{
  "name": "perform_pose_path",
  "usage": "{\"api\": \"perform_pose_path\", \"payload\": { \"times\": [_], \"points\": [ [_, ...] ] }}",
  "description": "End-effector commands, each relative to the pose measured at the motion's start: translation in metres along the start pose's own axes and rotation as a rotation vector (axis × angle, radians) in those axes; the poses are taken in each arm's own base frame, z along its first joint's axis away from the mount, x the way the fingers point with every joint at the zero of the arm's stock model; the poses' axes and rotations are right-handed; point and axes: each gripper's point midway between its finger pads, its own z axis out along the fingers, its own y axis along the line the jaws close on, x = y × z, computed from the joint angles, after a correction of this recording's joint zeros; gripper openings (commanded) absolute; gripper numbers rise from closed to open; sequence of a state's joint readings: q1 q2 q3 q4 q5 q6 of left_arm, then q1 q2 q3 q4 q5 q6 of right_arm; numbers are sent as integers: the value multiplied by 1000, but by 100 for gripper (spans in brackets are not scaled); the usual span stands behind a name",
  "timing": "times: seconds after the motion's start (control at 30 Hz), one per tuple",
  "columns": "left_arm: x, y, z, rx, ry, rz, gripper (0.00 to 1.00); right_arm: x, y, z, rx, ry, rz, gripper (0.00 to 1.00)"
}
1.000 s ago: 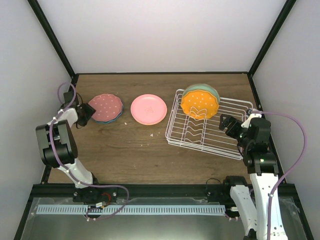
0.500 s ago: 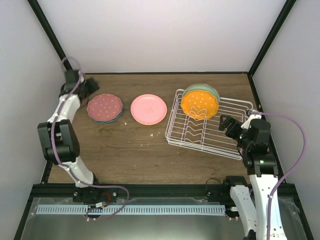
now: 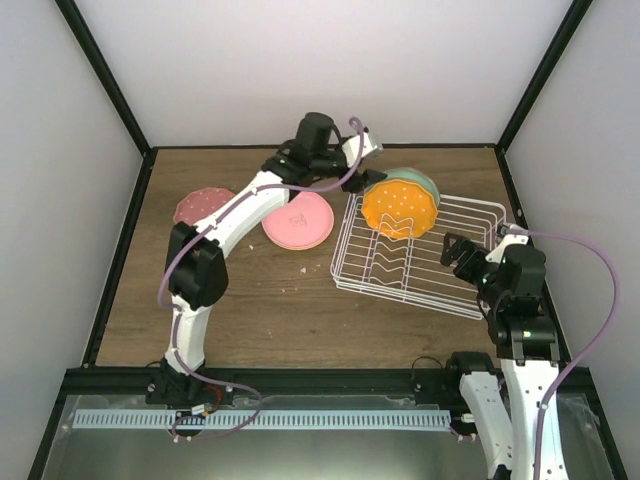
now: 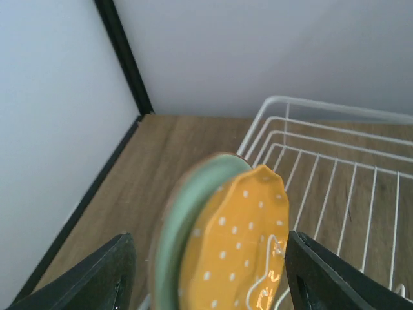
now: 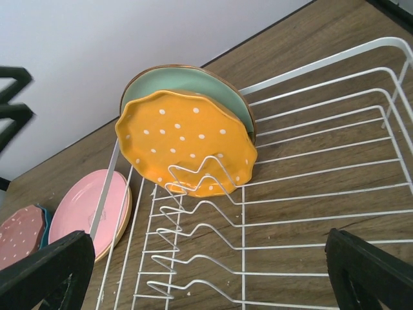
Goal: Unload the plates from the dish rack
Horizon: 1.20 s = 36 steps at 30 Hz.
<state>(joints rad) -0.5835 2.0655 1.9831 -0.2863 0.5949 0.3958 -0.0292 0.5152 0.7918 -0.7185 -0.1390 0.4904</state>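
Note:
The dish rack point(image 3: 440, 265) point(image 5: 310, 213) holds two upright plates at its back-left end: a dotted orange one point(image 3: 400, 208) point(image 4: 242, 239) point(image 5: 184, 142) in front and a mint green one point(image 3: 418, 180) point(image 4: 184, 219) point(image 5: 193, 84) behind it. My left gripper point(image 3: 352, 168) point(image 4: 206, 265) hangs open just left of that pair, whose edges show between its fingers, apart from both. At the rack's right side my right gripper point(image 3: 455, 250) point(image 5: 206, 274) is open over empty dividers. A pink plate point(image 3: 297, 222) point(image 5: 87, 206) and a dotted maroon plate point(image 3: 198, 205) point(image 5: 19, 232) lie flat on the table.
The left arm point(image 3: 250, 200) stretches over the table, covering part of the flat plates. A teal rim point(image 5: 42, 213) shows under the maroon plate and a peach edge under the pink one. Grey walls and a black frame post point(image 4: 122, 58) close the back.
The left arm has swung from the far left corner across the table to the rack's back-left end. The right arm has hardly moved. The plates are where they were.

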Motion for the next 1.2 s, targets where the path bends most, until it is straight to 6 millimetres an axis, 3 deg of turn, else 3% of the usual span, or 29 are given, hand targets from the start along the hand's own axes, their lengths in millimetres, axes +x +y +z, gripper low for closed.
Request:
{"api": "perform_pose_path", "payload": {
  "times": [0.0,0.3,0.47,0.87,1.17],
  "points": [
    [29,11,14,-51,38,101,65,-14,2,-24,26,-59,-17,100],
    [51,7,40,-74,55,118,62,-17,-2,-33,56,-79,-28,100],
    [65,-2,49,-50,79,120,53,-19,0,-28,48,-74,-32,100],
    [81,-12,58,-21,104,125,37,-18,0,-25,47,-71,-26,100],
    [91,-21,67,-2,126,143,38,-19,0,-26,49,-72,-25,100]
  ]
}}
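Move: The orange plate stands in the rack with its middle about 9 cm to the left hand's right, 3 cm ahead and some 18 cm below. The green plate leans right behind it, about 5 cm farther out. The pink plate lies flat on the table, roughly 15 cm to the hand's left, level with it and 29 cm down. From the right hand, the orange plate is about 17 cm ahead, 3 cm left and 14 cm below. The orange plate's left rim is what the left hand closes in on: the hand sinks about 8.5 cm towards it and eases some 3 cm right, fingertips dipping a little further. On the way down the fingers narrow from well open to roughly a third open, lined up with the rim but not shut on it. The open right hand backs off about 2 cm. ##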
